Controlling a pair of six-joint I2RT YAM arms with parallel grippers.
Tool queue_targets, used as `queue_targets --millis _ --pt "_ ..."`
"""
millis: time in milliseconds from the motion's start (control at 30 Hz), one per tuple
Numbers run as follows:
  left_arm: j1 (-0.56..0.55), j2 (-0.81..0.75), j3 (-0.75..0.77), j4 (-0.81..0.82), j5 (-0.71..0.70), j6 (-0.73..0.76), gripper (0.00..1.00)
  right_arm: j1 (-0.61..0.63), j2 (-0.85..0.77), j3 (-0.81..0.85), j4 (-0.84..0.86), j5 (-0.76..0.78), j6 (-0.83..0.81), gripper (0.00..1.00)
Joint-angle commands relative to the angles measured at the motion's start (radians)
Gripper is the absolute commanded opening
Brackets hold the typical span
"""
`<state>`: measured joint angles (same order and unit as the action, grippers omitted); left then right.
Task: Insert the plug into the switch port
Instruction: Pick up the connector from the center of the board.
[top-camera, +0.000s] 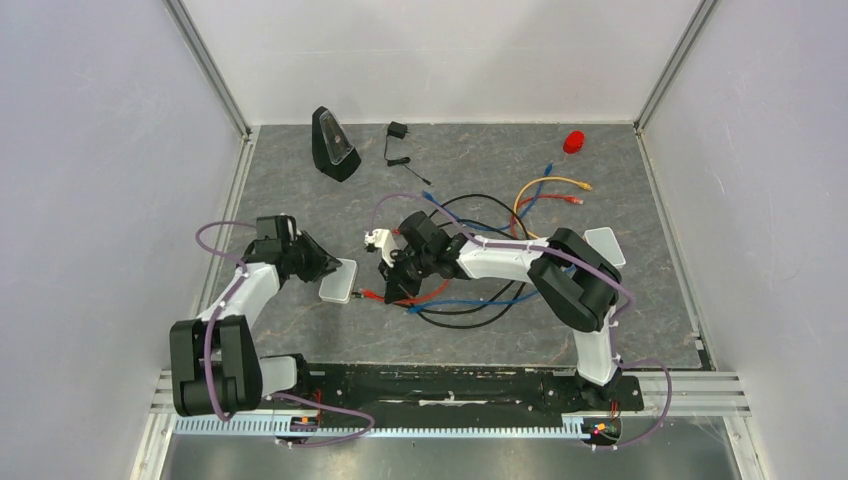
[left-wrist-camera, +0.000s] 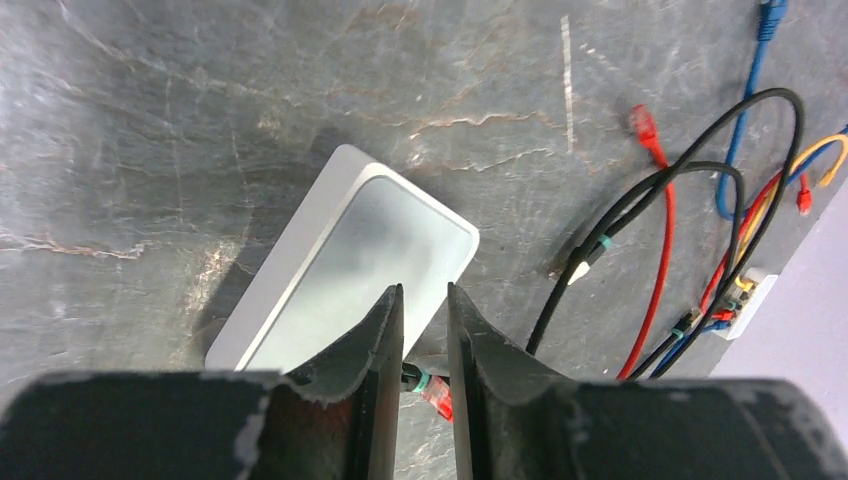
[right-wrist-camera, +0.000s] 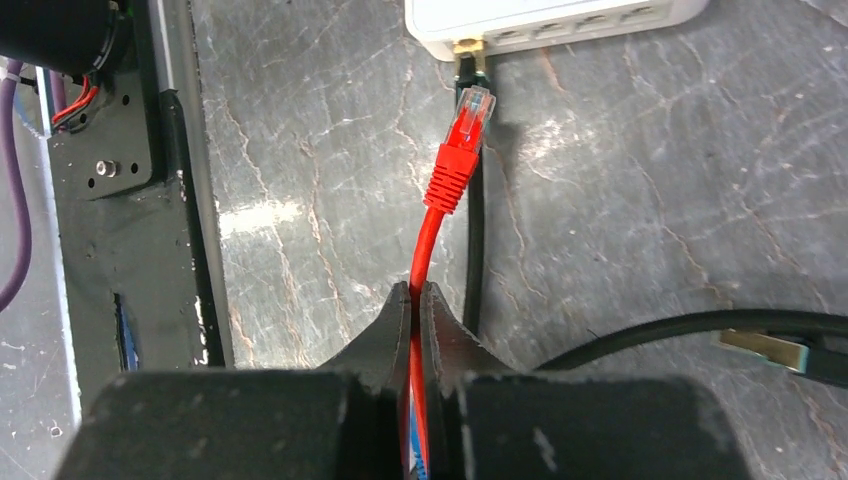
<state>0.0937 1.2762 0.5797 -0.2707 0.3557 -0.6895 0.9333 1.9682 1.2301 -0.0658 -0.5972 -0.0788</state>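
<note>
The switch, a flat pale box (top-camera: 337, 282) (left-wrist-camera: 370, 250), lies left of centre. My left gripper (top-camera: 328, 268) (left-wrist-camera: 425, 290) is slightly open by it. In the right wrist view the switch's port row (right-wrist-camera: 560, 25) faces me, and a black cable (right-wrist-camera: 470, 200) sits in the leftmost socket. My right gripper (top-camera: 397, 288) (right-wrist-camera: 415, 292) is shut on a red cable a short way behind its clear-tipped plug (right-wrist-camera: 468, 112) (top-camera: 366, 294). The plug points at the switch with its tip just short of the ports, beside the black cable's connector. It also shows between the left fingers (left-wrist-camera: 437, 398).
A black wedge-shaped device (top-camera: 335, 143), a small black adapter (top-camera: 397, 132) and a red object (top-camera: 574, 141) stand at the back. Black, blue, red and yellow cables (top-camera: 500, 215) tangle around the right arm. A white box (top-camera: 605, 245) lies right. A metal network plug (right-wrist-camera: 770, 350) lies nearby.
</note>
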Motion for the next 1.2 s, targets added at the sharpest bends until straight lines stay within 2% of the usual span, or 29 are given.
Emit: queue_targets --millis 0,100,200,267,400,633,900,1167 --pt "-0.002 -0.087 0.094 -0.088 -0.059 0.085 0.29 -0.009 -0.059 0.008 0.014 -0.025 -0.005 0.00" --pt "-0.002 -0.112 0.093 -0.087 0.000 0.114 0.29 -0.012 -0.086 -0.005 0.040 0.067 -0.048 0.00" --pt "0.000 -0.107 0.126 -0.145 -0.052 0.165 0.29 -0.022 -0.058 0.035 0.016 0.158 -0.117 0.00" --pt "0.011 -0.079 0.160 -0.191 -0.093 0.189 0.30 -0.031 -0.018 0.091 -0.032 0.144 -0.183 0.00" --pt "0.037 -0.005 0.209 -0.224 -0.063 0.193 0.30 -0.031 0.039 0.160 -0.110 0.138 -0.326 0.00" --pt "0.060 0.132 0.279 -0.269 -0.043 0.250 0.30 -0.031 0.090 0.213 -0.168 0.117 -0.477 0.00" --pt "0.061 0.189 0.281 -0.299 -0.027 0.288 0.29 -0.027 0.122 0.234 -0.212 0.033 -0.550 0.00" --pt "0.061 0.191 0.284 -0.337 -0.024 0.328 0.30 -0.013 0.156 0.258 -0.206 0.030 -0.595 0.00"
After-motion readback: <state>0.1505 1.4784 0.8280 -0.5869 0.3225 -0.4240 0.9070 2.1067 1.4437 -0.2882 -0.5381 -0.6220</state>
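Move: The right hand grips the red plug's cable just behind its boot; the switch it is being taken to has its middle about 10 cm to this hand's left, 5 cm farther out and 3 cm lower. The black plug, already in the switch's nearest port, lies some 7 cm left and 1 cm ahead, also 3 cm lower. From the left hand, the switch's middle is about 2 cm back, 1 cm left and 3 cm below. The right hand keeps its shut grip on the red cable and carries the plug about 6 cm forward, clear of the black plug, then sinks some 3 cm while easing back a little and swinging about 15 degrees counter-clockwise with a roll, bringing the plug up before the switch's free ports. The left hand, fingers still parted, rises some 4 cm, shifts about 3 cm left, then comes down nearly 5 cm with its fingers tipping steeper, ending close over the switch; whether it touches can't be seen. ##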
